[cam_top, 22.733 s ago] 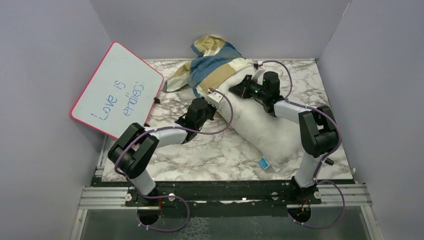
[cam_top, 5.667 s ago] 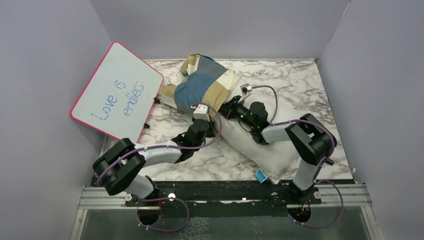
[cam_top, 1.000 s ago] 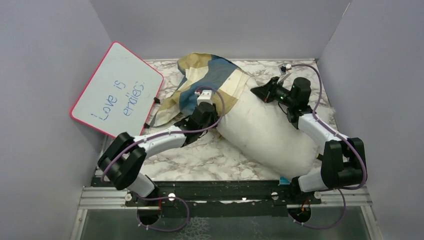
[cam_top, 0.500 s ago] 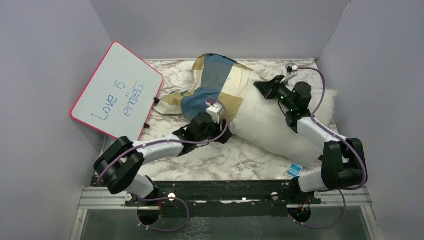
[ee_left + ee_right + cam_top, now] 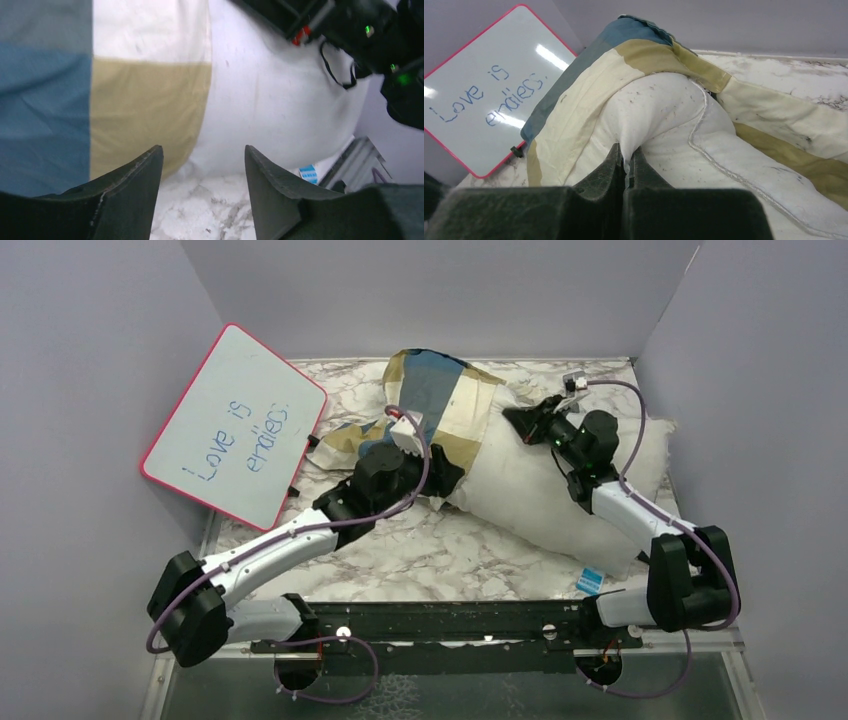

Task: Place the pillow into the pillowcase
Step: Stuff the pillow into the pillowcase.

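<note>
The white pillow [image 5: 545, 500] lies slantwise on the marble table, its blue tag [image 5: 590, 580] at the near corner. The checked pillowcase [image 5: 450, 405] covers its far left end. In the left wrist view the tan and blue pillowcase [image 5: 145, 110] meets the bare pillow [image 5: 280, 110]. My left gripper [image 5: 445, 483] [image 5: 202, 157] is open beside the lower edge of that seam, with only tabletop between its fingers. My right gripper [image 5: 512, 417] [image 5: 626, 162] is shut on a pinch of white pillow [image 5: 659, 110] fabric just outside the pillowcase [image 5: 574, 100] mouth.
A pink-rimmed whiteboard [image 5: 235, 420] leans against the left wall, close to the pillowcase. Grey walls close in the table [image 5: 420, 560] at the left, back and right. The pillow's right side touches the right wall.
My left gripper's jaws have spread open and its wrist has risen. The pillow's near end has swung right and the blue tag has moved with it.
</note>
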You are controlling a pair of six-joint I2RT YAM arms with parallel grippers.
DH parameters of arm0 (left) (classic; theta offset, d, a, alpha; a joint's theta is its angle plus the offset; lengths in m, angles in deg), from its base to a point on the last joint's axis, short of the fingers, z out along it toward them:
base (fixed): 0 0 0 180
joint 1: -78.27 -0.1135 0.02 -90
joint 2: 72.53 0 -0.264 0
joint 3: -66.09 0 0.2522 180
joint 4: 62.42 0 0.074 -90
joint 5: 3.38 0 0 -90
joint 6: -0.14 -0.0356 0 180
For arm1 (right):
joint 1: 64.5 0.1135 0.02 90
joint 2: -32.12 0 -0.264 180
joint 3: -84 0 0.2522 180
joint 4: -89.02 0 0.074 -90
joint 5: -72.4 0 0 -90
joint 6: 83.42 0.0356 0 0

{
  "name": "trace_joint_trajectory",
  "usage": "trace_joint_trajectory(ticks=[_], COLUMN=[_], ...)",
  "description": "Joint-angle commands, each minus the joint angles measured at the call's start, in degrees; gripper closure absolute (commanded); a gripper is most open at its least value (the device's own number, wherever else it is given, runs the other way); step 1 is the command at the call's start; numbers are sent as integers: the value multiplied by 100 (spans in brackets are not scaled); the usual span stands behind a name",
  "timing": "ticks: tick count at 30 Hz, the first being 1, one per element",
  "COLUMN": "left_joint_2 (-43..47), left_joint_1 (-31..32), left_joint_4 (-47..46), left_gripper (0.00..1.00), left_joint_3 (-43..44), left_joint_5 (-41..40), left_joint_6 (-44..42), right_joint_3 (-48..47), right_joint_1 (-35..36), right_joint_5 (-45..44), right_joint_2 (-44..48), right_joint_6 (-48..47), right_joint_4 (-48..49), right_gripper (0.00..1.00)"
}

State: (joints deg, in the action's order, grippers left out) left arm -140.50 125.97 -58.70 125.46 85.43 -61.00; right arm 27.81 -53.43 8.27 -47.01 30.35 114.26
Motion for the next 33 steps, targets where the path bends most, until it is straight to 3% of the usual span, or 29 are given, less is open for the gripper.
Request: trace_joint_trajectory(ticks=[1, 5, 8, 13, 18, 22, 26, 29, 33], left_joint_2=[-611, -1488, -1992, -2421, -2647, -2641, -2541, -2331, -1961], left_joint_1=[-24, -19, -20, -18, -10, -6, 115, 292, 371], left_joint_4=[1049, 1677, 1699, 1240, 1165, 1030, 818, 654, -149], left_gripper=[42, 45, 40, 36, 39, 54, 83, 97, 100], left_joint_3=[1415, 2645, 3150, 3327, 3322, 3162, 3068, 2969, 2425], left_joint_5=[-1139, -1550, -1562, -1462, -1881, -1899, -1502, -1081, -79], left_joint_6=[-835, -1244, -1466, -1580, -1659, -1762, -1996, -2098, -1715], right_joint_3=[220, 464, 700, 1033, 1467, 1794, 1848, 1809, 1705], right_joint_1=[294, 470, 587, 898, 1151, 1420, 1665, 1703, 1714], right_joint_5=[89, 63, 14, -210, -454, -649, -767, -849, -849], right_joint_2=[430, 818, 1037, 1088, 1024, 826, 554, 466, 293], right_joint_6=[-312, -595, -677, -783, -584, -427, -454, -413, -328], right_joint_4=[324, 311, 275, 200, 319, 496, 599, 636, 646], right_gripper=[100, 100, 100, 100, 100, 100, 100, 100, 100])
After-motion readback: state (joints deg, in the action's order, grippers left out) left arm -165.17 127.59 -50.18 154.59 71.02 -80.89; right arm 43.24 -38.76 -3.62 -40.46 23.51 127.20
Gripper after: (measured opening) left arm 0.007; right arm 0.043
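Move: The cream patch on the pillowcase's rim lies about 10 cm ahead of the open left hand and 5 cm to its right, nearly at its height. The blue patch is 17 cm ahead and 4 cm left of that hand; the pillow's middle is roughly level with it, 22 cm right and 9 cm lower. From the right hand, which already pinches a fold of the pillow, the cream patch sits some 5 cm to the left and 2 cm back. The pillowcase's cream rim gets pinched by the left hand, which arcs about 10 cm forward and a little right, first rising some 7 cm, then sinking 5, rolls its left side up about 20 degrees and shuts its wide-open fingers. Meanwhile the right hand, still gripping the pillow fold, draws it 6 or 7 cm back and 5 left, slightly down at the end, in beside the left hand. ##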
